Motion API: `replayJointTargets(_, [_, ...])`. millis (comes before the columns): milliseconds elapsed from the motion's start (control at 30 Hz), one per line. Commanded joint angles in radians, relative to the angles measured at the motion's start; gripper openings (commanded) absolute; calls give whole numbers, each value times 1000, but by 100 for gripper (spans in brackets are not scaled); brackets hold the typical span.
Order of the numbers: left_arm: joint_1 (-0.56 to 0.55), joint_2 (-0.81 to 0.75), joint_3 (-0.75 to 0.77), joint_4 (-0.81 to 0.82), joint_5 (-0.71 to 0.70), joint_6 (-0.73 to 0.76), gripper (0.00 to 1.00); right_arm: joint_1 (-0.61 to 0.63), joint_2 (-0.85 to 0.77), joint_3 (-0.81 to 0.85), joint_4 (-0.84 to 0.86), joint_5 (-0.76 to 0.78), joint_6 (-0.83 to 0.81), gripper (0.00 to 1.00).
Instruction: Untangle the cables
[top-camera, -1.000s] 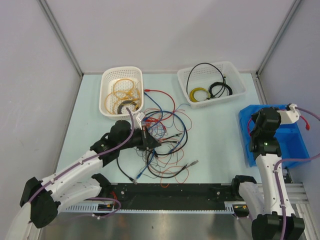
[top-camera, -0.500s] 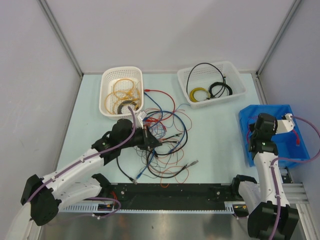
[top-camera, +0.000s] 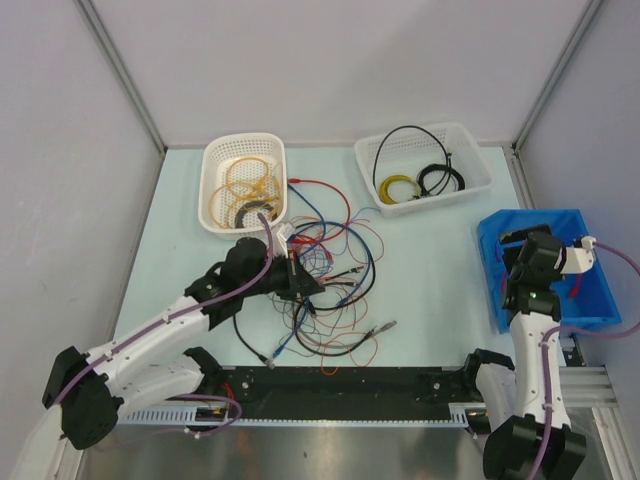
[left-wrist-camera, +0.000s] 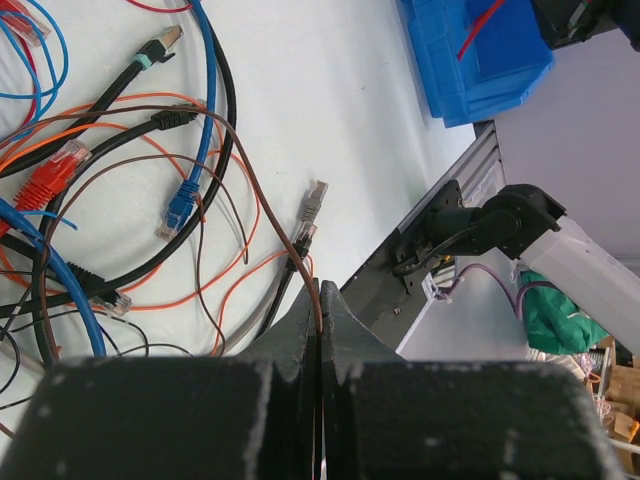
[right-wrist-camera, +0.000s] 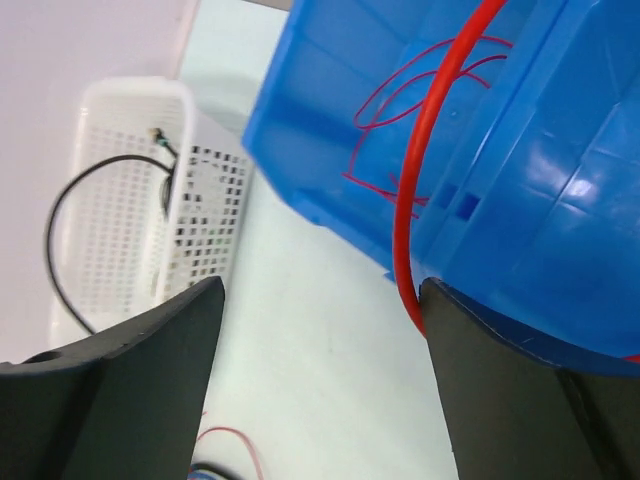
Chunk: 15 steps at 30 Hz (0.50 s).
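The cables (top-camera: 330, 275) lie as a loose tangle of red, blue, orange and black wires in the middle of the table. My left gripper (top-camera: 300, 283) sits at the tangle's left side. In the left wrist view it (left-wrist-camera: 320, 300) is shut on a thin brown cable (left-wrist-camera: 262, 195) that runs up from between the fingers. My right gripper (top-camera: 522, 250) hangs over the left side of the blue bin (top-camera: 590, 300). It (right-wrist-camera: 322, 290) stands open, and a red cable (right-wrist-camera: 405, 230) rests against the inside of its right finger and runs up into the bin.
A white basket (top-camera: 215, 160) at the back left holds yellow-orange coils. Another white basket (top-camera: 470, 140) at the back right holds black and yellow cables. The black rail (top-camera: 340, 385) runs along the near edge. Grey walls close in both sides.
My right gripper has opened, letting go of the red cable at the blue bin, and its wrist has swung a little. The left arm has kept still on the brown cable.
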Motion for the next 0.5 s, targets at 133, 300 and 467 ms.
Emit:
replayJointTargets(133, [-4,8,44,26,5,-3,0,120,-133,78,-87,-57,132,85])
replayJointTargets(300, [-7,28,78,24,14,-3,0,382,-175,113,-150,122,146,86])
replayJointTargets(467, [-5,19,95,16,5,2,0,367,-241,121,-243,257,100,86])
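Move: The red cable with the plugs hangs over the right hand's open fingers, its middle within about 3 cm to the right and 2 cm below. The blue bin's middle lies roughly 16 cm to that hand's right, about level fore and aft, 12 cm down; the white basket is some 20 cm left, 28 cm ahead. The tangle lies about 50 cm left and 5 cm back. From the left hand, the red cable is some 53 cm right, 11 cm ahead. The red cable, no longer gripped but still caught across a finger, is carried off from over the blue bin as the right hand swings left about 10 cm and climbs some 6 cm, heading back towards the tangle. The wrist turns roughly 15 degrees counter-clockwise and tips up a little; the fingers stay wide open. ##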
